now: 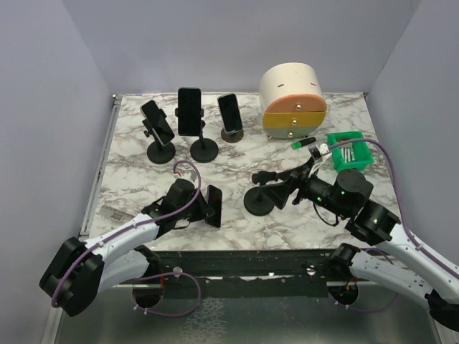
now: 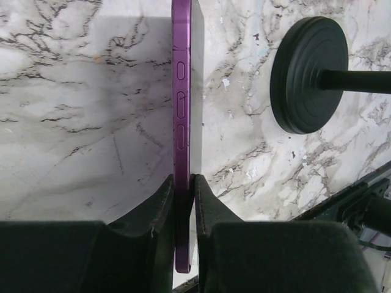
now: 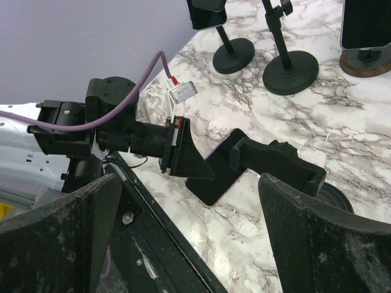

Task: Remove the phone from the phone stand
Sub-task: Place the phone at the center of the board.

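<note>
The purple phone (image 1: 214, 206) stands on edge on the marble near the table's front edge, off the stand. My left gripper (image 1: 203, 206) is shut on its lower end. In the left wrist view both fingers flank the phone (image 2: 182, 110), with only a sliver of light beside the right finger of the gripper (image 2: 183, 186). The black phone stand (image 1: 259, 199) stands empty to the right, its round base (image 2: 308, 73) on the marble. My right gripper (image 1: 290, 185) is open, and the stand's clamp head (image 3: 275, 162) lies ahead between its wide fingers (image 3: 183, 232).
Three more phones sit on stands at the back left (image 1: 158, 123), (image 1: 190, 111), (image 1: 229, 111). A round cream drawer unit (image 1: 292, 100) and a green box (image 1: 349, 150) stand at the back right. The table's front rail (image 3: 165, 244) runs just below both grippers.
</note>
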Motion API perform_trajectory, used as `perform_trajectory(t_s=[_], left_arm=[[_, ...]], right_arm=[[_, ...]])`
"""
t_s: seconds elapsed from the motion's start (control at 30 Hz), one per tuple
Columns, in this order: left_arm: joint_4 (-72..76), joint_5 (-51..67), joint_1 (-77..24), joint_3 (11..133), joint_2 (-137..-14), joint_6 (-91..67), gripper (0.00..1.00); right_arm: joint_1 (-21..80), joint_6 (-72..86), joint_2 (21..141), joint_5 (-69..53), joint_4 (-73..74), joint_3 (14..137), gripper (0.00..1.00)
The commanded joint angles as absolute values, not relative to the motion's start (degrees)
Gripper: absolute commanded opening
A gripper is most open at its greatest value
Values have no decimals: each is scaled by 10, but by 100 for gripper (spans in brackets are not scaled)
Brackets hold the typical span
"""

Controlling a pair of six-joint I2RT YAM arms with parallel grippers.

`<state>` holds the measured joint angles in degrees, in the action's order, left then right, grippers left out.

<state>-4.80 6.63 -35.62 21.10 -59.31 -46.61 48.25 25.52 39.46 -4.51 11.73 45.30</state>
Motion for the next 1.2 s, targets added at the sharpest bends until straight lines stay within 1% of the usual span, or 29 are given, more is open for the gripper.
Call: perform_trajectory(t_s=[0.0, 0.1, 0.2, 0.4, 0.7, 1.0, 1.1, 1.17], left_arm=[[-83, 6, -352, 177, -602, -473, 19], [-74, 4, -352, 162, -600, -482, 28], [-72, 4, -352, 155, -595, -484, 32], [-80, -16, -352, 155, -586, -485, 36], [-113, -58, -352, 159, -563, -499, 50], [-146, -71, -358, 195, -505, -485, 57], [-158, -94, -383, 233, -518, -478, 59], [-161, -129, -417, 256, -537, -480, 61]], right_arm=[[483, 261, 385, -34, 122, 444, 100], [483, 263, 385, -31, 124, 443, 100], [483, 263, 384, -30, 128, 444, 100], [483, 264, 381, -26, 133, 445, 100], [483, 266, 373, -17, 140, 437, 100], [483, 257, 368, -5, 145, 439, 100], [483, 252, 369, 16, 148, 442, 100], [483, 246, 370, 22, 151, 444, 100]])
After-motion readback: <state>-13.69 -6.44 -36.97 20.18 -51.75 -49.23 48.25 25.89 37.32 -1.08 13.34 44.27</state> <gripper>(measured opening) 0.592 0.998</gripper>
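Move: The left fingers hold the phone by its raised left long edge, near the close end; its middle lies about 3 cm ahead, 2 cm right and 2 cm below that hand. The bare board it tips onto is roughly 4 cm below, 2 cm ahead and 2 cm right. The empty phone stand's base stands some 18 cm right and 4 cm ahead, 4 cm below. From the right hand the phone is about 25 cm left, 4 cm ahead and 26 cm below. The left hand carries the phone's raised edge down about 2 cm and leftwards while its fingers, already starting to part, keep opening to somewhat over half their range, so that the pinch on the phone ends. With the wrist turning about 10 degrees counter-clockwise, the hand goes on to the left, some 4 cm in all, its open fingertips staying close over the phone's near part, and at the last starts to lift by a centimetre or two. ##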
